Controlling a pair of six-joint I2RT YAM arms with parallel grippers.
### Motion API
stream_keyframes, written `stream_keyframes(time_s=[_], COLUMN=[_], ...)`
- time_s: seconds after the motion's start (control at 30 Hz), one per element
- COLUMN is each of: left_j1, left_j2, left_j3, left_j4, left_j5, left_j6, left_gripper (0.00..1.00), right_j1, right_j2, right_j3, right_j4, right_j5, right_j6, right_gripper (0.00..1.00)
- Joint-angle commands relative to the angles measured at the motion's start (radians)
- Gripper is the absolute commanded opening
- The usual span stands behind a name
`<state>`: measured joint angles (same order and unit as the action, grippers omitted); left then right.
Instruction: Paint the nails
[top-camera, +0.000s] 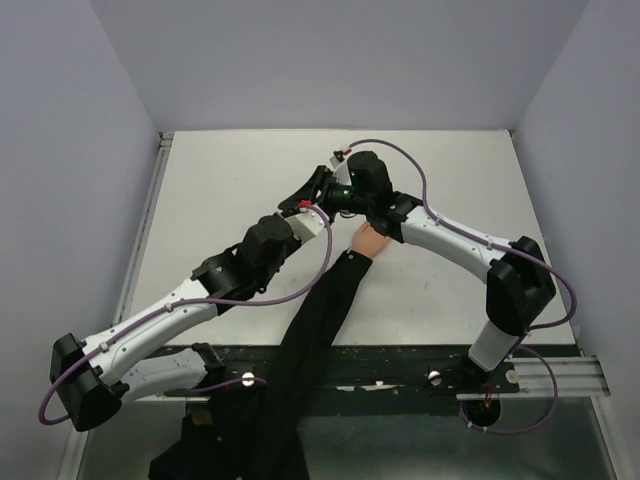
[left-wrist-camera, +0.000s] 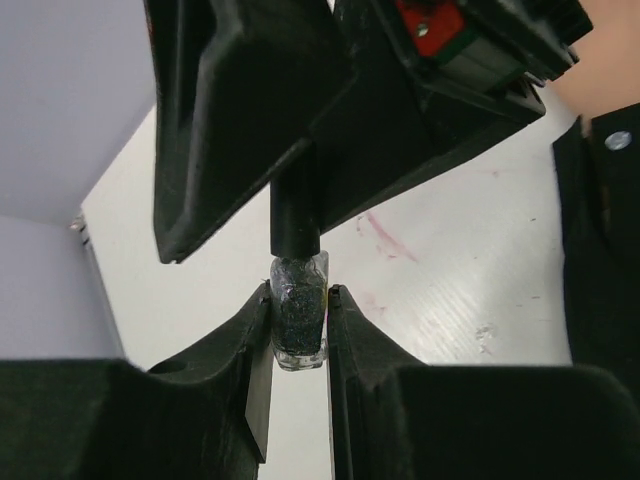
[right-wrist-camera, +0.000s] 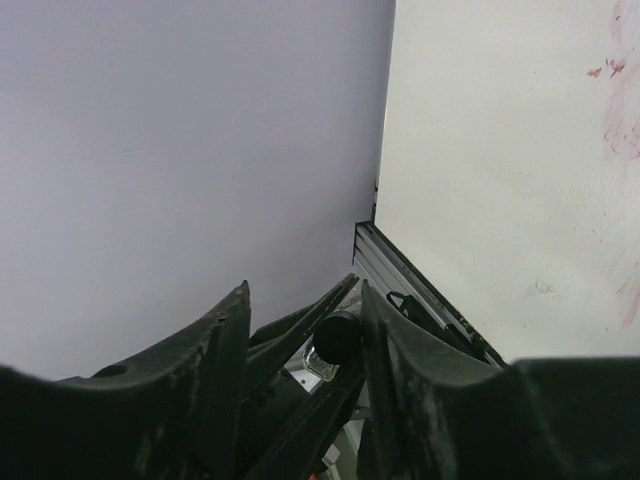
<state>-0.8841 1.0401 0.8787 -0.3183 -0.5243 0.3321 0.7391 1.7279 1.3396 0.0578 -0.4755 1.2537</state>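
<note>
My left gripper (left-wrist-camera: 298, 295) is shut on a small glass bottle (left-wrist-camera: 298, 315) of dark glittery polish and holds it above the table. Its black cap (left-wrist-camera: 296, 215) points up between the fingers of my right gripper (right-wrist-camera: 303, 290). In the right wrist view the cap (right-wrist-camera: 337, 338) lies against the right finger, and the left finger stands well off it. Both grippers meet at mid-table, the left (top-camera: 312, 195) beside the right (top-camera: 340, 192). The pale peach fake hand (top-camera: 365, 241) lies just below them, with its black sleeve (top-camera: 310, 330). The nails are hidden under my right arm.
The sleeve runs down over the table's front edge (top-camera: 400, 355). Pink smears mark the white table (left-wrist-camera: 385, 235). A metal rail (right-wrist-camera: 400, 270) runs along the table's left edge, against the lilac wall (right-wrist-camera: 180, 150). A strip of the peach hand shows in the left wrist view (left-wrist-camera: 605, 70).
</note>
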Motion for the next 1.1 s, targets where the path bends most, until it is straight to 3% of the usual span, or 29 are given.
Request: stream_keyframes(time_s=[0.0, 0.2, 0.37, 0.5, 0.67, 0.8, 0.9, 1.07], left_j1=[0.065, 0.189, 0.269, 0.339, 0.464, 0.554, 0.585, 0.599], left_j2=[-0.087, -0.155, -0.187, -0.213, -0.215, -0.201, -0.203, -0.187], left_j3=[0.01, -0.003, 0.008, 0.034, 0.055, 0.026, 0.009, -0.02], left_j4=[-0.048, -0.12, -0.157, -0.179, -0.122, 0.051, 0.188, 0.399], left_j5=[0.329, 0.599, 0.791, 0.975, 1.301, 1.539, 1.635, 1.727], left_j6=[-0.154, -0.263, -0.355, -0.459, -0.658, -0.87, -1.004, -1.199], left_gripper=[0.0, 0.0, 0.0, 0.0, 0.0, 0.0, 0.0, 0.0], right_j1=[-0.013, -0.063, -0.098, -0.104, -0.104, -0.106, -0.103, -0.08], right_j2=[-0.088, -0.174, -0.273, -0.369, -0.433, -0.449, -0.412, -0.373], right_j3=[0.007, -0.043, -0.12, -0.21, -0.186, -0.129, -0.053, -0.005], right_j4=[-0.032, -0.027, -0.016, 0.11, 0.149, 0.09, -0.001, -0.025], right_j5=[0.02, 0.069, 0.123, 0.106, -0.108, -0.299, -0.444, -0.541], right_j6=[-0.053, -0.088, -0.123, -0.224, -0.508, -0.649, -0.709, -0.72], right_gripper=[0.58, 0.73, 0.74, 0.74, 0.72, 0.72, 0.72, 0.72])
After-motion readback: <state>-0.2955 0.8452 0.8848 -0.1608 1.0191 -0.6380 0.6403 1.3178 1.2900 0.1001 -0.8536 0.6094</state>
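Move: The left gripper holds the nail polish bottle tipped over, its cap about 4 cm to the right of this hand, 1 cm back and 1 cm higher. That cap sits between the right gripper's already parted fingers, roughly 1 cm to the left of the right hand point and 1 cm below. The mannequin hand lies on the table some 20 cm to the left gripper's right, 2 cm farther out and 20 cm lower. Open the right fingers a little wider and draw them off the cap, first right and up, then back and up, about 15 cm higher in all, rolling the wrist. Keep the left gripper's hold on the bottle and bring it back and up about 10 cm, slightly right, rolling some 80 degrees so its fingers swing from forward to pointing right. ##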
